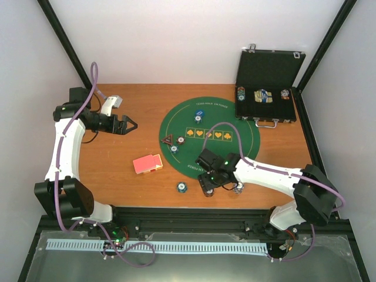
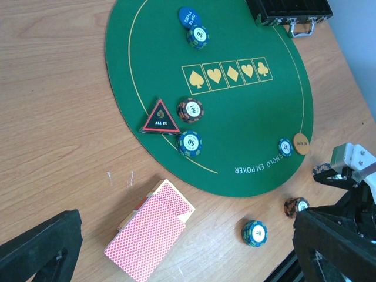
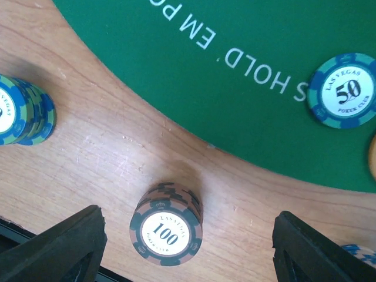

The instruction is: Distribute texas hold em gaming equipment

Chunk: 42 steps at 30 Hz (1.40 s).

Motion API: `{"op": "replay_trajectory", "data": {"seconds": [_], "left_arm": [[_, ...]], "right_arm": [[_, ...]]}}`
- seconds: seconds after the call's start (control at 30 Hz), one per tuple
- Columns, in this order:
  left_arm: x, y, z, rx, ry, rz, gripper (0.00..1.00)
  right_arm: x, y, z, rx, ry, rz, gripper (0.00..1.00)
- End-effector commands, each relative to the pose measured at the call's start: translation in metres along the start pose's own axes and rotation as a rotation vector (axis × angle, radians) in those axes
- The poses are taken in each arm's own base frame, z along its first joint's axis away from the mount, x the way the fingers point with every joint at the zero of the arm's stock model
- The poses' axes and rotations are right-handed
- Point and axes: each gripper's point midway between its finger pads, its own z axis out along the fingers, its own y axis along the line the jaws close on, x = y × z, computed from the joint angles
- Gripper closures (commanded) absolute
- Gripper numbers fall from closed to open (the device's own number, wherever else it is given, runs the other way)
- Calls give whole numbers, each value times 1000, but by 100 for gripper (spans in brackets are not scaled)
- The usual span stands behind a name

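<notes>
A green round poker mat (image 1: 235,147) lies mid-table. On it are a blue disc (image 2: 188,16), a dark red-edged triangle (image 2: 160,117), an orange disc (image 2: 301,143) and several poker chips, such as a brown 100 chip (image 2: 190,109). A red-backed deck of cards (image 1: 147,163) lies on the wood left of the mat and also shows in the left wrist view (image 2: 150,229). My right gripper (image 3: 189,218) is open, low over the table, and straddles a brown 100 chip stack (image 3: 167,232) without touching it. My left gripper (image 1: 130,124) is open and empty, high at the left.
A 50 chip stack (image 1: 182,187) stands on the wood near the front edge, left of my right gripper (image 1: 220,183). The black case (image 1: 267,85) stands open at the back right with chips inside. Another chip (image 1: 238,188) sits by the right gripper's far finger.
</notes>
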Motion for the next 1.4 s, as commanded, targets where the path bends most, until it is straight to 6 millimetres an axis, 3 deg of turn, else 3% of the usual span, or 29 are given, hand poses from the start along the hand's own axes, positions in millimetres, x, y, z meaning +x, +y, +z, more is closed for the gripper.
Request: {"op": "replay_trajectory", "data": {"seconds": [0.0, 0.2, 0.43, 0.77, 1.1, 1.37], "left_arm": [[-9, -8, -11, 1, -45, 16, 0], [-10, -8, -11, -3, -46, 19, 0], [-10, -9, -11, 3, -46, 18, 0], [-11, -8, -12, -1, -48, 23, 0], [-11, -9, -13, -1, -49, 23, 0], [-10, -10, -10, 16, -48, 21, 0]], "right_arm": [[-2, 14, 4, -42, -30, 14, 22], [4, 23, 15, -40, 0, -18, 22], [13, 16, 28, -9, 25, -14, 24], [26, 12, 38, -9, 53, -1, 35], [24, 11, 36, -9, 41, 4, 55], [16, 15, 21, -12, 32, -6, 59]]}}
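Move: The brown 100 stack is about 2 cm back, 1 cm left and 5 cm below the right hand. The blue 40 stack stands level with the hand, some 14 cm left, and the pale stack level, about 13 cm right; the single 50 chip lies roughly 9 cm ahead and 5 cm right, all around 5 cm below. From the left hand the 100 stack is about 16 cm back, 30 cm right, 24 cm below. The right hand sinks about 4 cm and eases 2 cm back onto the 100 stack, then its fingers pinch it. ##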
